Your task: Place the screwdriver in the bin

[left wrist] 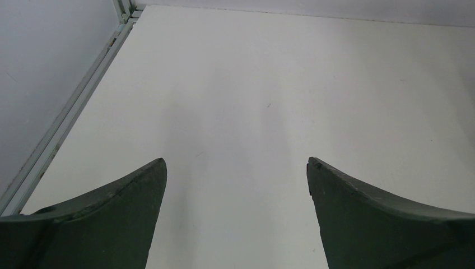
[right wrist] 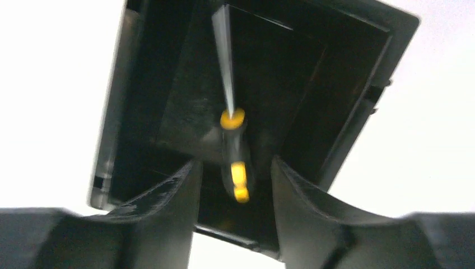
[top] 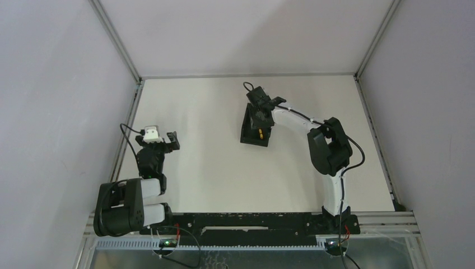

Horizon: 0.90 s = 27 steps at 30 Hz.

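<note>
The black bin (top: pixel 247 126) stands on the white table near the middle back. My right gripper (top: pixel 259 119) hovers just over its far end. In the right wrist view the screwdriver (right wrist: pixel 234 150) is inside the bin (right wrist: pixel 130 101), its yellow-and-black handle towards me and its thin shaft pointing away, blurred. My right gripper (right wrist: pixel 235 161) is open, and both fingers stand clear of the handle with a gap on each side. From above, only the screwdriver's yellow handle end (top: pixel 260 133) shows in the bin. My left gripper (top: pixel 172 140) is at the table's left side, open and empty (left wrist: pixel 236 161).
A metal frame rail (left wrist: pixel 67 120) runs along the table's left edge close to my left gripper. Grey enclosure walls stand on three sides. The right arm's cable (top: pixel 297 114) loops beside the bin.
</note>
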Available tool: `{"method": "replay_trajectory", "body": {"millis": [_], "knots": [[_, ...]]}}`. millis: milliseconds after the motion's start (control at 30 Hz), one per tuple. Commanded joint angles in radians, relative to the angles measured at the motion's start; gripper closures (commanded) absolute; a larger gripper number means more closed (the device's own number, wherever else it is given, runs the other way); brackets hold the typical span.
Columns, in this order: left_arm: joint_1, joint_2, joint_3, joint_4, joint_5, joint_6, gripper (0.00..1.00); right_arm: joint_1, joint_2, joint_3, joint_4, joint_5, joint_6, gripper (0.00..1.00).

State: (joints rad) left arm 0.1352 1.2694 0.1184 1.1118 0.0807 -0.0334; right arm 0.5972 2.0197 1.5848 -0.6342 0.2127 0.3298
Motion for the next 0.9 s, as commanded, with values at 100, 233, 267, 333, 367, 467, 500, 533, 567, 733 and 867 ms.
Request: {"method": "replay_trajectory", "body": {"millis": [100, 233, 267, 333, 367, 467, 500, 533, 567, 733, 867], "knots": [[-0.006, -0.009, 0.039, 0.019, -0.004, 0.020, 0.00, 0.023, -0.019, 0.066, 0.019, 0.047, 0.018, 0.27], [-0.006, -0.009, 0.040, 0.019, -0.004, 0.020, 0.00, 0.035, -0.061, 0.089, -0.006, 0.054, 0.006, 0.26], [-0.006, -0.009, 0.040, 0.019, -0.004, 0.020, 0.00, 0.036, -0.079, 0.093, -0.012, 0.057, 0.003, 0.26], [-0.006, -0.010, 0.039, 0.019, -0.004, 0.020, 0.00, 0.036, -0.129, 0.085, -0.018, 0.062, -0.003, 0.17], [-0.006, -0.009, 0.041, 0.019, -0.004, 0.020, 0.00, 0.035, -0.162, 0.076, -0.016, 0.070, -0.006, 0.11], [-0.006, -0.009, 0.040, 0.019, -0.004, 0.020, 0.00, 0.017, -0.270, 0.013, -0.009, 0.106, -0.013, 0.00], [-0.006, -0.011, 0.040, 0.019, -0.004, 0.020, 0.00, 0.004, -0.309, -0.021, -0.007, 0.109, -0.016, 0.00], [-0.006, -0.009, 0.040, 0.019, -0.004, 0.020, 0.00, -0.016, -0.366, -0.059, 0.006, 0.101, -0.021, 0.00], [-0.006, -0.010, 0.040, 0.019, -0.004, 0.020, 0.00, -0.044, -0.410, -0.111, 0.024, 0.085, -0.030, 0.00], [-0.006, -0.009, 0.040, 0.019, -0.004, 0.020, 0.00, -0.288, -0.604, -0.416, 0.174, -0.099, -0.091, 0.00], [-0.006, -0.010, 0.040, 0.019, -0.004, 0.020, 0.00, -0.532, -0.672, -0.595, 0.341, -0.255, -0.141, 0.00]]}}
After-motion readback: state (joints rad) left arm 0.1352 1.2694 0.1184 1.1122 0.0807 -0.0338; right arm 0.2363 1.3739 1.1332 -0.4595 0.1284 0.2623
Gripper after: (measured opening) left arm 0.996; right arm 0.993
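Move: The screwdriver is already in the bin under my right hand's half-open fingers; its middle lies about 2 cm ahead, 1 cm to the left and some 2 cm below. The bin surrounds it, its centre also roughly 2 cm ahead, 1 cm left and 2 cm down, so my fingers are over its near half. For my left hand the screwdriver is some 36 cm to the right, about 5 cm ahead and 8 cm lower. I spread my right fingers from half open to fully open over the screwdriver, creeping forward and up only a centimetre or two. Then I lift quickly out of the bin to some 13 cm and swing right, away from it, about 16 cm, drifting slightly back and sinking a little at the end, while my fingers tip outward and turn clockwise by 15 to 20 degrees. ##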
